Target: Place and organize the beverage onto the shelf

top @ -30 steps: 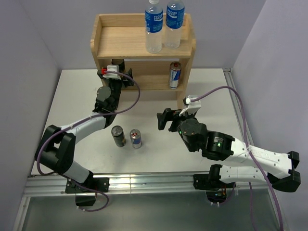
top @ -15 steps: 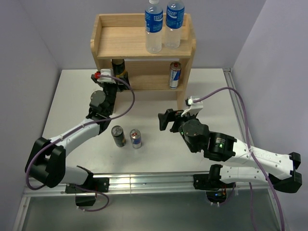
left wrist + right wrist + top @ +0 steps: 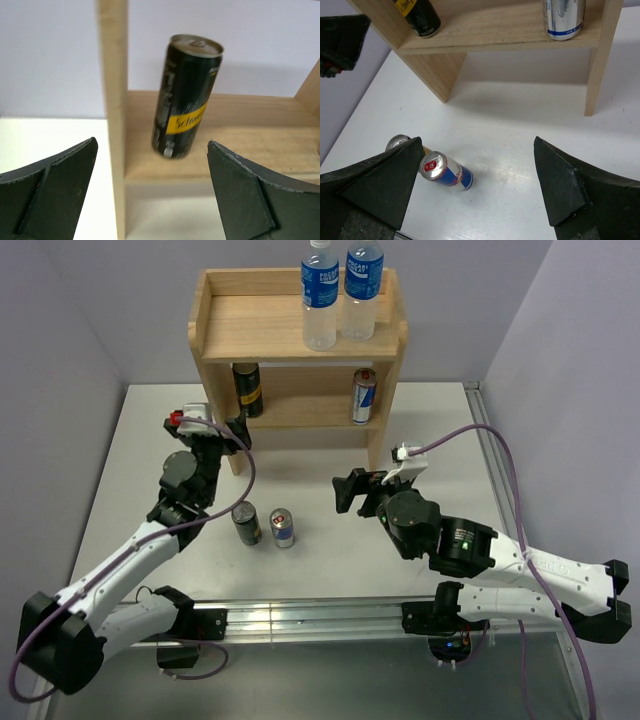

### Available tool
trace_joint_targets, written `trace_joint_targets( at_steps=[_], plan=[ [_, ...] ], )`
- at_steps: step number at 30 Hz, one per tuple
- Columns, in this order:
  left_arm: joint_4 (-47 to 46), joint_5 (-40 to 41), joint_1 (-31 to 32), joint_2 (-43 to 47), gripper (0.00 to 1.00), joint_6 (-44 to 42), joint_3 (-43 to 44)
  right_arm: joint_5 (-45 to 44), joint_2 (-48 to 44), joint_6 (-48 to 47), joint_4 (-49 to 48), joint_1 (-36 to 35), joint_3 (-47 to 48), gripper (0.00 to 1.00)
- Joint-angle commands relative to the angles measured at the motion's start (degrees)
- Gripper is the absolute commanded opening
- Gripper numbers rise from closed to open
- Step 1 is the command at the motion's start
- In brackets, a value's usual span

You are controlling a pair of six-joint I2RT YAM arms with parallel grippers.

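The wooden shelf (image 3: 225, 335) stands at the back. Its top board holds two water bottles (image 3: 320, 295). Its lower tier holds a black and yellow can (image 3: 247, 390) on the left and a blue and silver can (image 3: 364, 395) on the right. My left gripper (image 3: 232, 430) is open and empty, just in front of the shelf's left side panel (image 3: 115, 125); the black can (image 3: 187, 97) stands upright beyond it. A dark can (image 3: 245, 523) and a Red Bull can (image 3: 283, 528) stand on the table. My right gripper (image 3: 350, 490) is open and empty, right of them. The Red Bull can (image 3: 447, 172) shows in its view.
The dark can (image 3: 400, 142) is partly hidden behind my right gripper's left finger (image 3: 375, 190). Grey walls close in the table on the left, back and right. A purple cable (image 3: 500, 470) loops from the right arm near the table's right edge.
My left gripper has let go of the black can on the lower tier and drawn back towards the near left. The right gripper has shifted slightly right.
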State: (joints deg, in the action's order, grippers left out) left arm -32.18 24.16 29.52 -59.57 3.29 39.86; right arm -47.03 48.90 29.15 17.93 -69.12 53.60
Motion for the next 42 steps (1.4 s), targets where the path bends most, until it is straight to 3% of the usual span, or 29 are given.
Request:
trace_joint_targets(
  at_steps=[1, 9, 13, 29, 42],
  plan=[
    [14.5, 4.4, 1.1, 5.2, 0.98, 5.1, 0.9, -0.1, -1.6, 1.4, -0.4, 0.2, -0.3, 0.99],
    [50.2, 2.1, 3.1, 3.0, 0.98, 21.2, 8.3, 0.4, -4.0, 1.6, 0.9, 0.3, -1.0, 0.99],
    [57.8, 4.0, 6.6, 3.4, 0.98, 26.9, 8.0, 0.3, -5.5, 2.1, 2.2, 0.3, -1.1, 0.99],
    [65.2, -2.2, 13.3, 4.9, 0.99, 42.0, 3.5, -0.4, -9.4, 3.5, 5.9, 0.1, -1.0, 0.99],
    [65.4, 9.6, 20.6, 1.2, 0.99, 54.5, -2.2, -1.4, -10.8, 3.8, 7.7, 0.2, -0.8, 0.99]
  ],
)
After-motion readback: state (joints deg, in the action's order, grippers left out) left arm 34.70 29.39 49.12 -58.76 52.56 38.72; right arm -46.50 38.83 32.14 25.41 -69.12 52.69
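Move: The open left hand has already come clear of the shelf; the dark can it goes for stands on the table about 13 cm back, 4 cm to its right and some 26 cm below. The red-and-blue can stands some 8 cm to the right of the dark can and level with it. The yellow-banded can on the middle shelf is about 11 cm ahead of the left hand, 5 cm right and nearly level with it. From the right hand the dark can lies about 24 cm left, 1 cm ahead and 25 cm below. The left hand sinks about 23 cm and draws back some 15 cm, edging a little right, away from the shelf to the dark can, dropping fast at first, then easing and drawing back before it sinks again. Its wrist tips the fingers from nearly level to steeply down (close to 60 degrees) and they stay wide open, ending on either side of the dark can's lid with no grip yet, while the empty right hand drifts about 4 cm to its right and slightly back, away from the cans. ##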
